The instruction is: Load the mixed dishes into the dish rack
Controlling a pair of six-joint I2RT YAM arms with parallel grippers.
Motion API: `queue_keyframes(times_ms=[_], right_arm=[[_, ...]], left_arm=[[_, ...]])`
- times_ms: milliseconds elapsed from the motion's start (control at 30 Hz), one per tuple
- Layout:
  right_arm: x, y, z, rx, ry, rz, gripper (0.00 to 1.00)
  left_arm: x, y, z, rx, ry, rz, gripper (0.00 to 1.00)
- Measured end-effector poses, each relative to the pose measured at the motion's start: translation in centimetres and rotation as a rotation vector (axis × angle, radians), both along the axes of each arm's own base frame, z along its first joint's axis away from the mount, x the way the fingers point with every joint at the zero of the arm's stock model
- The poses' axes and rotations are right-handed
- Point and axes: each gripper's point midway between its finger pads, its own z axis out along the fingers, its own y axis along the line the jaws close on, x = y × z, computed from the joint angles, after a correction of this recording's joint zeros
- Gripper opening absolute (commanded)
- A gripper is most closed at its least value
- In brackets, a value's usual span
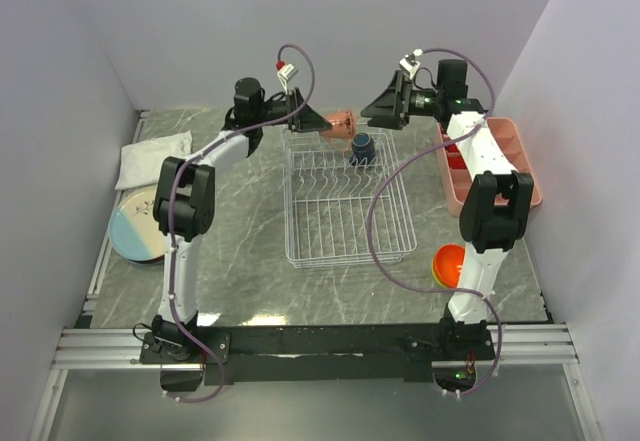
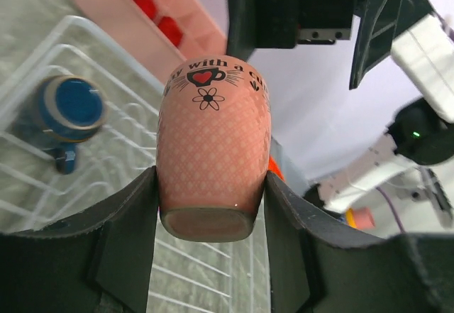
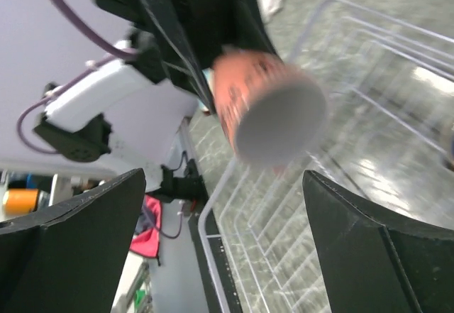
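Observation:
My left gripper (image 1: 325, 121) is shut on a pink patterned mug (image 1: 340, 123), held on its side in the air over the far edge of the white wire dish rack (image 1: 290, 211). In the left wrist view the mug (image 2: 213, 150) sits tight between both fingers. My right gripper (image 1: 378, 111) is open and empty, facing the mug's mouth (image 3: 273, 114) a short way off. A small dark blue mug (image 1: 362, 147) stands in the rack's far end. Cream-and-light-blue plates (image 1: 135, 226) are stacked at the left. An orange bowl (image 1: 448, 261) rests on a yellow-green bowl at the right.
A pink compartment tray (image 1: 520, 161) stands along the right wall, behind the right arm. A white folded cloth (image 1: 152, 156) lies at the back left. Purple cables loop over the rack's right side. The walls are close on three sides.

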Motion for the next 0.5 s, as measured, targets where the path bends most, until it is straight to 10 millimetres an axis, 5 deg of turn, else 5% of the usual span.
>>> queue_keyframes(times_ms=[333,500], right_arm=[[1.2,-4.1,-2.2,-0.078,0.022,-0.111,1.00],[1.1,-4.7,-2.6,-0.096,0.025,-0.126,1.00]], left_arm=[[6.3,1.2,2.0,0.234,-0.261,0.249,0.01],[6.8,0.9,1.4,0.376,-0.412,0.279,0.01]])
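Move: The left hand already holds the pink mug; the free rack spot for it lies about 17 cm below and 2 cm ahead. The blue mug stands some 8 cm right of that spot, level with it; the rack's middle is roughly 9 cm back and 6 cm right of the left hand. From the open right hand, the pink mug is about 6 cm left, 2 cm back and 4 cm below. Left hand carries the pink mug 7 cm forward, fingers tipping downward; the open right backs off rightward and down. ##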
